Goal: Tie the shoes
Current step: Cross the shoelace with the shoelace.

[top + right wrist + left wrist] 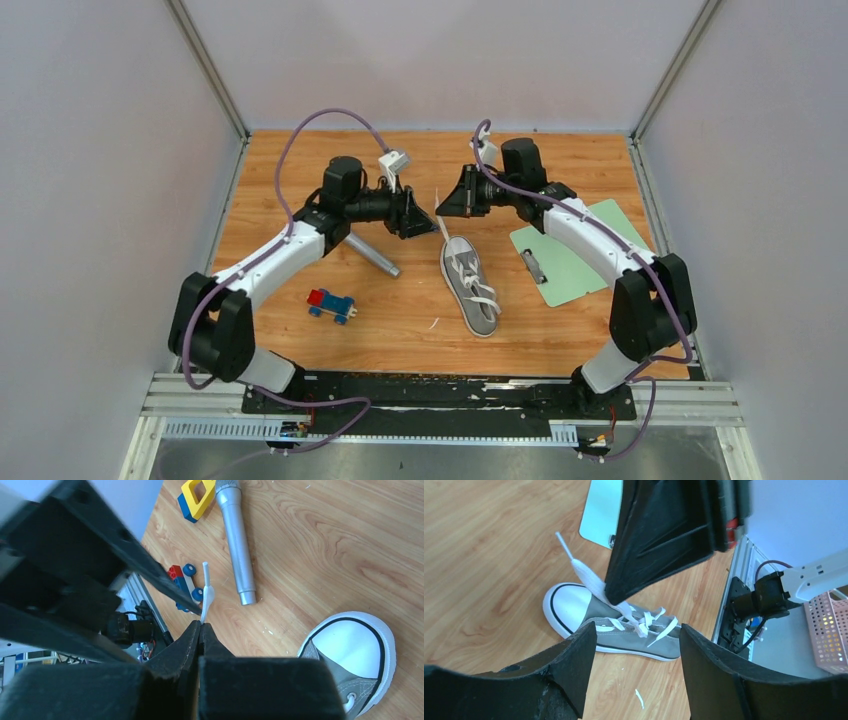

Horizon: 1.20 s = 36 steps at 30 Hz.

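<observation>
The shoe [470,286], a small grey sneaker with a white toe cap, lies on the wooden table with its toe pointing away from the arm bases. One long white lace [440,215] rises from it to my right gripper [445,207], which is shut on it. In the right wrist view the lace tip [205,582] pokes out past the closed right gripper [201,626]. My left gripper [427,222] hovers just left of it, open. In the left wrist view the left gripper [638,630] frames the shoe [634,637] with nothing between its fingers [569,660].
A silver microphone [375,255] lies under the left arm. A red and blue toy car [330,304] sits near the front left. A green clipboard [580,250] lies under the right arm. A yellow and blue toy [197,497] sits by the microphone head.
</observation>
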### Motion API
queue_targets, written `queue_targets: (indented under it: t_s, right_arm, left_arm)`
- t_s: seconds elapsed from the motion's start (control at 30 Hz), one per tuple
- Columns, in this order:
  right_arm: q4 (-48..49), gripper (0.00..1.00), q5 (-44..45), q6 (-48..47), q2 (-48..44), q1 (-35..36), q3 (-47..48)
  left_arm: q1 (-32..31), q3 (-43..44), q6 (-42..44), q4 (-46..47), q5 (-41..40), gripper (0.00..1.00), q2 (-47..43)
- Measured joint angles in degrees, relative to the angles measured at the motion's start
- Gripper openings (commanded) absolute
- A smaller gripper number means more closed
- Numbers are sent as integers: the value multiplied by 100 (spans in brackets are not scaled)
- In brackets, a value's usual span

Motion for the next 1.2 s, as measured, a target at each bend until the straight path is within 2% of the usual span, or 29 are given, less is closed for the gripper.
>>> queue_targets:
  t_s: [0.13, 0.27, 0.43, 0.63, 0.77, 0.9, 0.97, 1.0, 1.07, 1.13, 1.2]
  right_arm:
    - [61, 0, 2, 131, -20, -57, 0]
    - [63, 0, 0, 173, -20, -133, 0]
    - [61, 0, -20, 214, -20, -216, -4]
    - [68, 0, -39, 275, -20, -227, -33]
    - [81, 0, -81, 319, -20, -227, -39]
    - [105, 0, -122, 348, -20, -227, -39]
    - [118, 0, -120, 358, -20, -227, -39]
    - [125, 0, -118, 358, -20, -229, -39]
    - [144, 16, -138, 358, -20, -243, -52]
    - [157, 34, -168, 313, -17, -245, -63]
    - [90, 37, -420, 13, -17, -308, -48]
  left_arm:
    - [-168, -13, -426, 404, -9, 69, 654]
    - [-334, -13, -861, 876, -24, 57, 1082]
    - [-369, -13, -1143, 1226, -155, 44, 1172]
    - [-369, -15, -1340, 1488, -262, 40, 1172]
    - [-374, -15, -1403, 1545, -345, 33, 1172]
    - [-374, -15, -1423, 1547, -448, 21, 1174]
    - [-374, -15, -1445, 1547, -459, 13, 1176]
    - [-374, -15, -1438, 1547, -463, 5, 1176]
    - [-374, -15, -1447, 1552, -470, 0, 1176]
    - [-374, -20, -1440, 1547, -459, 0, 1176]
    - [-372, -33, -1412, 1517, -411, 0, 1176]
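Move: The raised shoelace, still pinched in the right fingertips, is the left gripper's target: its grasp spot is about 3 cm ahead of the left hand, 4 cm to its right and 4 cm lower. The shoe's middle is some 7 cm to the left hand's right, 2 cm back and 19 cm below; the microphone's is about 11 cm left, 4 cm ahead and 22 cm down. From the right hand, the grasp spot is 1 cm back, level sideways and 2 cm lower. Bring the open left gripper down and about 4 cm to the right, tipping it some 10 degrees, then ease it forward 2 to 3 cm and slightly up, around the lace just under the right fingertips. Shut the left fingers on the lace; hold the right gripper almost still, its grip kept, and begin opening it only once the left has closed. ##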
